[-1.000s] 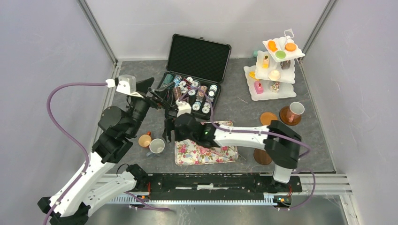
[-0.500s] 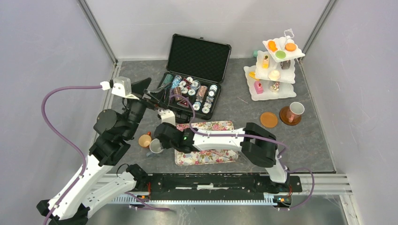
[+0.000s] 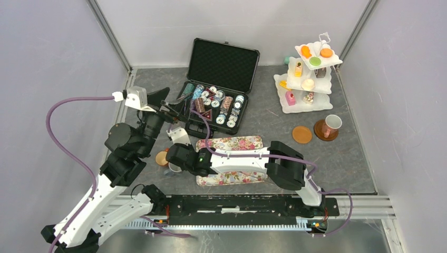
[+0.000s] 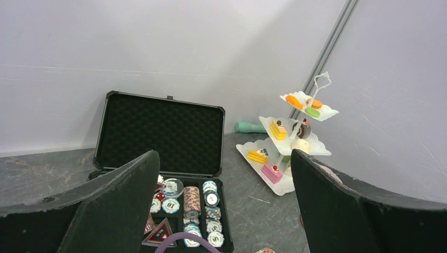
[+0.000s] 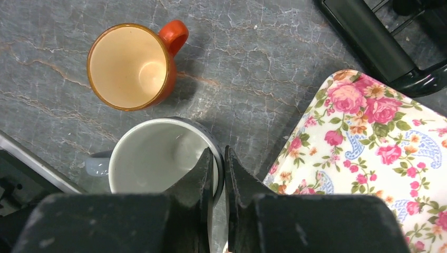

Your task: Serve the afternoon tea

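A grey mug (image 5: 153, 158) stands beside an orange mug (image 5: 132, 66) on the dark table, left of the floral tray (image 5: 379, 153). My right gripper (image 5: 220, 158) is shut on the grey mug's rim, one finger inside and one outside. In the top view the right gripper (image 3: 173, 164) covers most of that mug, with the orange mug (image 3: 161, 158) just to its left. Small toy cakes and macarons sit on the white tiered stand (image 3: 308, 79) at the back right. A pale mug (image 3: 332, 125) rests on a brown coaster. My left gripper (image 4: 221, 211) hangs open and empty above the chip case.
An open black case (image 3: 219, 84) of poker chips lies at the back centre. An orange coaster (image 3: 301, 134) sits near the pale mug. The floral tray (image 3: 232, 178) lies under my right arm. The tiered stand (image 4: 295, 153) shows far right in the left wrist view.
My right arm moved a little and turned its gripper over the two mugs, and its jaws closed on the grey mug's rim. The left arm barely shifted.
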`<control>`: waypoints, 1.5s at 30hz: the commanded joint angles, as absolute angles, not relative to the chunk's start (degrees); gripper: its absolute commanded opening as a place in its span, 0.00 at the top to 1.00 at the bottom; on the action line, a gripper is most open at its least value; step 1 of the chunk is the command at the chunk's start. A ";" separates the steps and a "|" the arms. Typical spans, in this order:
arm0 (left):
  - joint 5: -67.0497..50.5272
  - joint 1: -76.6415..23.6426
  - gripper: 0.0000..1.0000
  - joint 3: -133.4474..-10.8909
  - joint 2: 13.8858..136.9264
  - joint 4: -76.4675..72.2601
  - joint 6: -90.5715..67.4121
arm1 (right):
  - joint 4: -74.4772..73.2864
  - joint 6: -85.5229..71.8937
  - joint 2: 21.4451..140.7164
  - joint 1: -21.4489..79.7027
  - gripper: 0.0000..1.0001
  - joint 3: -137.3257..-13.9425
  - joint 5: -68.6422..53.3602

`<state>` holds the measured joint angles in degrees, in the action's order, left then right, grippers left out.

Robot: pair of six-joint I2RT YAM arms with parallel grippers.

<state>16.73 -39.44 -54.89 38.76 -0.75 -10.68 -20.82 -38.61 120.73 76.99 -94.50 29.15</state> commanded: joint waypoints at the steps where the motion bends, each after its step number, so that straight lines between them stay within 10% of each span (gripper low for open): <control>1: 18.16 -39.11 0.00 -55.28 39.11 -2.11 -11.52 | -18.32 -31.92 118.69 77.34 0.97 -96.60 31.44; 24: 21.14 -38.94 0.00 -55.19 39.54 -1.52 -11.86 | -13.76 -10.04 76.34 66.36 1.00 -64.94 31.51; 45: 20.38 -38.94 0.00 -53.94 41.83 -3.09 -11.96 | -21.88 -16.57 62.62 1.44 1.00 -46.34 10.67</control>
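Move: The fingers of the right hand are already shut on the rim of the grey cup. The empty orange coaster it is bound for lies about 50 cm to the right, 12 cm ahead and 9 cm lower. The pink mug on its brown coaster stands some 10 cm right of that coaster and 2 cm farther out; the flowered tray's middle lies 20 cm right of the hand, level with it. From the left hand, the orange coaster is about 47 cm right, 3 cm ahead, 43 cm below. Keeping its rim pinch, the right hand arcs the grey cup rightward about 50 cm towards the orange coaster, turning clockwise. ##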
